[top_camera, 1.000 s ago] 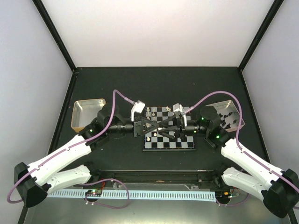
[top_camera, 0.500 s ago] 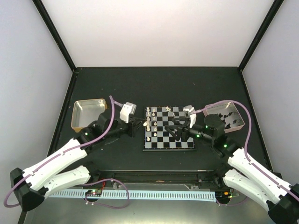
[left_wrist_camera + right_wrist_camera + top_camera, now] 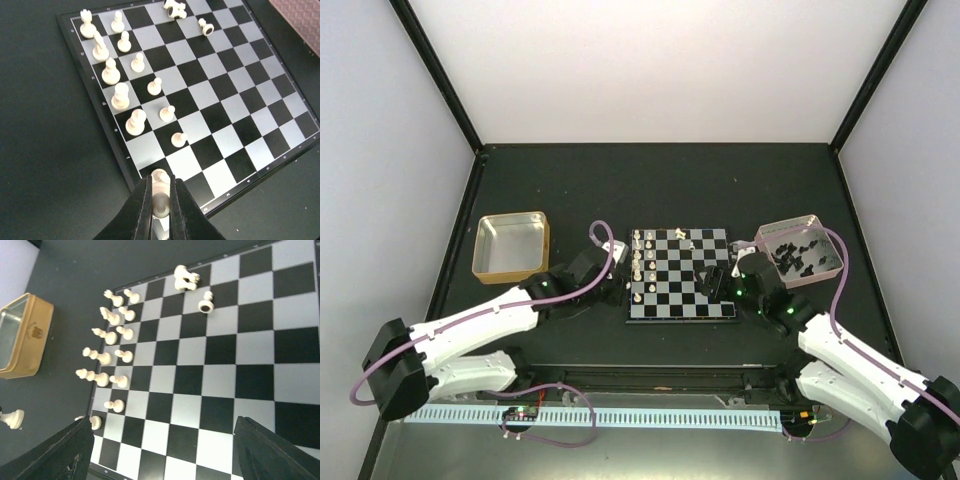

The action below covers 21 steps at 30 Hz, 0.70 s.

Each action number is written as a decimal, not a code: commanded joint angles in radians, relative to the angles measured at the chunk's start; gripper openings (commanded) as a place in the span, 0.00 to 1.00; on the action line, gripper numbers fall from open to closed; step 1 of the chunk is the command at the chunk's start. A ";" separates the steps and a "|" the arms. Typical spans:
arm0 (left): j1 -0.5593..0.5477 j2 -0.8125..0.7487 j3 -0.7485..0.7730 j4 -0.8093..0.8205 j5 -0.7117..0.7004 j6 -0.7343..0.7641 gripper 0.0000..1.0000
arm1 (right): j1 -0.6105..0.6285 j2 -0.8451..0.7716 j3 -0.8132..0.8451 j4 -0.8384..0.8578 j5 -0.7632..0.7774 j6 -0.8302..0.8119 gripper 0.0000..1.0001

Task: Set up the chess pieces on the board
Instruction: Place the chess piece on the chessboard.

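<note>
The board (image 3: 680, 292) lies mid-table. Cream-white chess pieces (image 3: 120, 95) stand in two columns along its left side (image 3: 107, 357). Two more lie toppled at the far edge (image 3: 175, 9). My left gripper (image 3: 161, 207) hangs over the board's near-left corner (image 3: 622, 291), shut on a white piece (image 3: 161, 197). My right gripper (image 3: 165, 450) is open above the board's near right part (image 3: 712, 280), its fingers (image 3: 270, 452) wide apart with only checks between them.
A gold metal tray (image 3: 510, 246) (image 3: 20, 335) stands left of the board. A pinkish tray (image 3: 825, 262) at the right holds several black pieces. One white piece (image 3: 11, 418) is held up in my left gripper.
The grippers met over the board's middle a second ago and have parted. The right one opened and drew back to the near right. The left one came down to the near-left corner.
</note>
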State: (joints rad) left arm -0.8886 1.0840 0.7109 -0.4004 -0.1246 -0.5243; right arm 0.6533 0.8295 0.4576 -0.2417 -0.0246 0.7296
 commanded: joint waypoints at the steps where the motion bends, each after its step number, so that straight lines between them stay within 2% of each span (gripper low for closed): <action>1: -0.017 0.043 -0.023 0.077 -0.016 -0.035 0.02 | 0.003 0.004 -0.023 -0.002 0.065 0.072 0.77; 8: -0.022 0.162 -0.057 0.237 0.001 -0.031 0.01 | 0.003 0.014 -0.052 0.047 0.039 0.070 0.77; 12: -0.025 0.238 -0.043 0.265 -0.011 -0.041 0.02 | 0.002 0.026 -0.057 0.064 0.033 0.062 0.77; 21: -0.033 0.267 -0.138 0.428 -0.085 -0.080 0.01 | 0.002 0.047 -0.064 0.076 0.022 0.054 0.77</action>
State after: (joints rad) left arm -0.9161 1.3365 0.6128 -0.0811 -0.1532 -0.5808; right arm 0.6533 0.8715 0.4057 -0.2050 -0.0036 0.7876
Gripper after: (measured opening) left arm 0.071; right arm 0.775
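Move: Ahead by about 1 cm, 3 cm to the right and some 12 cm below the left hand, which holds a white piece, lies the empty square in the board's leftmost row. The king stands about 4 cm ahead and 3 cm right of this hand, the lone standing piece 2 cm back and 3 cm right, the nearest pawn 1 cm ahead and 6 cm right, all roughly 11 cm below. From the right hand the square is about 1 cm ahead, 14 cm left, 11 cm lower. Lowering the still-pinched white piece, the left hand sinks about 6.5 cm towards the empty square between the king and the lone standing piece, easing some 2.5 cm right and a little forward, its slant nearly unchanged. The right hand, empty and still wide open, settles about 2.5 cm lower over the board. ##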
